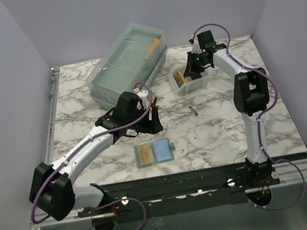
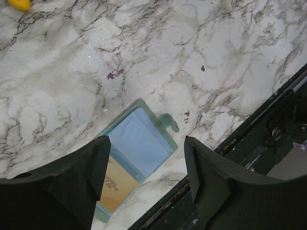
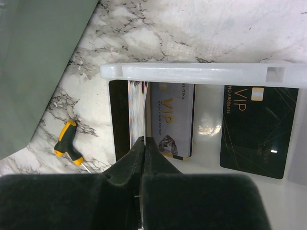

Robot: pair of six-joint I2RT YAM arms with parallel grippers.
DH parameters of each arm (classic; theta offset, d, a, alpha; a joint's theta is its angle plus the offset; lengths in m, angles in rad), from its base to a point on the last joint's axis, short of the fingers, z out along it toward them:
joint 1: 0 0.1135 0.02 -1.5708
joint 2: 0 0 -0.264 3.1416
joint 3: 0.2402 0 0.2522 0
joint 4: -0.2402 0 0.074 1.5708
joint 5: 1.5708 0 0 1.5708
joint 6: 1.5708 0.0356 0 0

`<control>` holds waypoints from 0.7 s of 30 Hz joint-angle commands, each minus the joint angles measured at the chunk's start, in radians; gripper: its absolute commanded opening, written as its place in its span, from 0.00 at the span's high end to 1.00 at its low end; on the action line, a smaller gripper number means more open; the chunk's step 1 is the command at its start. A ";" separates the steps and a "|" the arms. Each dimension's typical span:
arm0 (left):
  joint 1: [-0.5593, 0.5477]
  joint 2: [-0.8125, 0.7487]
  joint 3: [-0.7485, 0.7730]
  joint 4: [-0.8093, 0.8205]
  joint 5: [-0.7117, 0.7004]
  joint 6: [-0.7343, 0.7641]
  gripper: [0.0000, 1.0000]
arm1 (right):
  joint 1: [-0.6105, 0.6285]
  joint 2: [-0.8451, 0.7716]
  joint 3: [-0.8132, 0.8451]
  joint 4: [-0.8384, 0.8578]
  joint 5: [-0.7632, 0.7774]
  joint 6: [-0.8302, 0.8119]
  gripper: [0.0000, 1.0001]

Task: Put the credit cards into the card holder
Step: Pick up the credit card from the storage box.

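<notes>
The card holder (image 1: 154, 153) lies open and flat near the table's front edge, a gold credit card (image 2: 115, 184) in its left pocket and its right pocket (image 2: 140, 143) pale and clear. My left gripper (image 2: 145, 158) hangs open above the holder, nothing between its fingers. More credit cards stand and lie in a white tray (image 3: 201, 74): an upright stack (image 3: 136, 108), a silver-grey card (image 3: 172, 120) and a black card (image 3: 259, 132). My right gripper (image 3: 144, 141) is shut, its tips against the near edge of the stack. The thin edge of a card shows between them.
A large translucent lidded box (image 1: 128, 63) stands at the back, left of the white tray (image 1: 186, 82). A yellow-handled small tool (image 3: 67, 143) lies on the marble beside the tray. A black rail (image 2: 268, 129) runs along the table's front edge.
</notes>
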 commanded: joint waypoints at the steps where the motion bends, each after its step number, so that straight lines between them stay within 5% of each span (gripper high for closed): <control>1: 0.006 -0.007 0.017 0.004 0.026 -0.004 0.31 | -0.001 -0.011 0.025 -0.007 -0.019 0.001 1.00; 14: 0.021 -0.007 0.020 0.004 0.026 -0.036 0.30 | 0.000 -0.138 0.004 -0.027 0.275 -0.035 1.00; 21: 0.052 -0.073 0.022 0.005 0.044 -0.107 0.30 | 0.012 -0.238 0.008 -0.066 0.208 -0.006 1.00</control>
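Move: Between the right hand's shut fingers, about 2 cm below the hand point, is the credit card's middle. The storage box's middle is about 2 cm back, 1 cm left and 3 cm below this hand; a black card lies roughly 5 cm right, 1 cm back. The screwdriver handle is some 17 cm left, 10 cm back. From the left hand, the credit card is some 26 cm ahead, 18 cm right and 7 cm below. Keeping its pinch on the credit card's edge, the right hand draws it up about 6 cm and some 3.5 cm to the right, slowly at first and then faster, away from the storage box floor and the cards left there. The rightward drift fades near the end while the lift goes on; the wrist swings the fingertips some 15 degrees from left towards forward. ##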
